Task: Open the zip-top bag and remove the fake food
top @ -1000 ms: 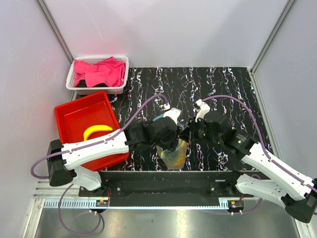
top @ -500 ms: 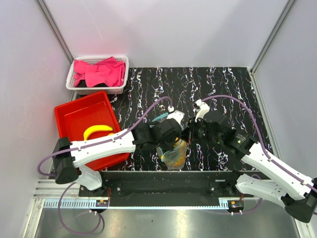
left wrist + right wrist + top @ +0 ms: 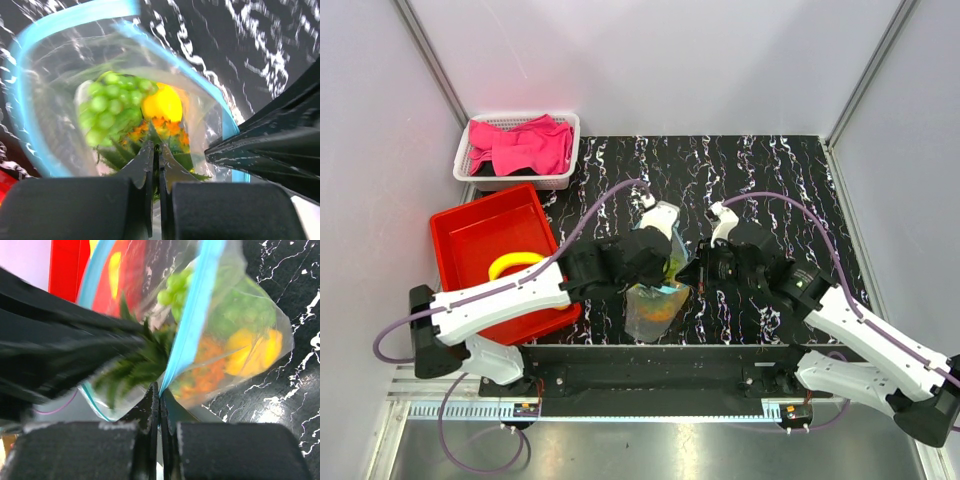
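The zip-top bag (image 3: 653, 306) hangs between both grippers above the near table edge, its mouth open. My right gripper (image 3: 159, 390) is shut on the bag's light blue zip strip (image 3: 193, 322). My left gripper (image 3: 156, 147) reaches into the bag's mouth and is shut on the dark green leafy top (image 3: 117, 156) of a piece of fake food. Inside the bag lie green grapes (image 3: 106, 102), a yellow piece (image 3: 162, 102) and a bumpy orange piece (image 3: 167, 127). In the top view the left gripper (image 3: 666, 262) and right gripper (image 3: 688, 272) nearly meet.
A red bin (image 3: 470, 232) holding a yellow banana (image 3: 515, 264) stands left of the bag, under the left arm. A white basket (image 3: 567, 150) with pink cloth (image 3: 520, 146) sits at the back left. Walls close in on both sides.
My left gripper has closed on the leafy top inside the bag and drawn back a little to the left. The bag shifted slightly left. The right gripper kept its hold.
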You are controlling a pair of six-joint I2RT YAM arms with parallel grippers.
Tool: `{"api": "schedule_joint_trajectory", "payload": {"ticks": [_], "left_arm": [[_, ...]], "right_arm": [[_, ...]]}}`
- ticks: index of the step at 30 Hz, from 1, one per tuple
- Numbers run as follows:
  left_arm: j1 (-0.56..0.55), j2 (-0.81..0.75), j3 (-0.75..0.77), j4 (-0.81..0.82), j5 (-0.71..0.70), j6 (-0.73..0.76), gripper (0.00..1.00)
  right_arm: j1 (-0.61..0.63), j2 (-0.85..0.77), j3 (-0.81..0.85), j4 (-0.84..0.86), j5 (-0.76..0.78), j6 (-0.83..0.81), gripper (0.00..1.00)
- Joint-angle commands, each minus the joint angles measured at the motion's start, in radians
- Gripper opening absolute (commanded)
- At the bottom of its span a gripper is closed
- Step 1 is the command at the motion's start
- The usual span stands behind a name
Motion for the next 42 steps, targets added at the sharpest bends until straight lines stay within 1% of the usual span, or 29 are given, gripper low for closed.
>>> {"api": "schedule_joint_trajectory", "payload": {"ticks": [1,7,9,13,17,19,23,26,29,32,35,37,39,42], "left_arm": [[0.005,-0.085,0.024,0.128,-0.114,0.031,0.0],[0.005,-0.079,0.036,0.181,-0.154,0.051,0.0],[0.005,-0.073,0.036,0.219,-0.121,0.086,0.0],[0.004,-0.01,0.066,0.214,-0.088,0.099,0.0],[0.005,0.01,0.063,0.216,-0.11,0.083,0.0],[0.005,0.022,0.076,0.225,-0.128,0.105,0.0],[0.01,0.057,0.108,0.219,-0.145,0.199,0.0],[0.011,0.065,0.102,0.213,-0.157,0.215,0.0],[0.011,0.053,0.089,0.222,-0.133,0.217,0.0],[0.011,0.051,0.128,0.221,-0.122,0.238,0.0],[0.011,0.054,0.18,0.216,-0.168,0.278,0.0],[0.013,0.071,0.227,0.213,-0.173,0.312,0.0],[0.013,0.102,0.269,0.213,-0.148,0.356,0.0],[0.011,0.133,0.307,0.199,-0.108,0.359,0.0]], "right_arm": [[0.001,0.017,0.025,0.03,-0.03,-0.028,0.0],[0.001,0.033,0.018,0.032,-0.041,-0.037,0.0],[0.003,0.041,0.018,0.033,-0.042,-0.036,0.0],[0.001,0.034,0.027,0.046,-0.035,-0.026,0.0],[0.001,-0.003,0.059,0.026,0.002,-0.039,0.0],[0.001,-0.011,0.082,0.012,0.019,-0.051,0.0],[0.001,-0.014,0.108,-0.008,0.037,-0.057,0.0],[0.001,-0.026,0.12,-0.035,0.066,-0.071,0.0],[0.001,-0.028,0.116,-0.052,0.085,-0.083,0.0],[0.003,-0.019,0.079,-0.049,0.067,-0.085,0.0],[0.001,-0.013,0.044,-0.046,0.063,-0.077,0.0],[0.001,-0.014,0.038,-0.042,0.057,-0.071,0.0],[0.003,-0.017,0.044,-0.039,0.051,-0.069,0.0],[0.001,-0.026,0.058,-0.039,0.059,-0.071,0.0]]}}
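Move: The left hand already grips the leafy crown of the pineapple just inside the open bag; the middle of the bag's mouth lies about 4 cm ahead and 2 cm to its right, roughly level. Deeper in, some 10 cm below this hand, the green grapes sit about 5 cm ahead and 1 cm left, the yellow fruit about 5 cm ahead and 4 cm right. From the right hand, already on the zip edge, the mouth's middle is about 3 cm ahead and 4 cm left. Still pinching the pineapple's crown, the left hand pulls it up through the bag's mouth about 9 cm in all: a short rise, a small dip, then a faster rise, drifting forward some 5 cm and a little right while the fingers tip up about 20 degrees. The right hand keeps its pinch on the zip edge, bobbing up a couple of centimetres and back down. ##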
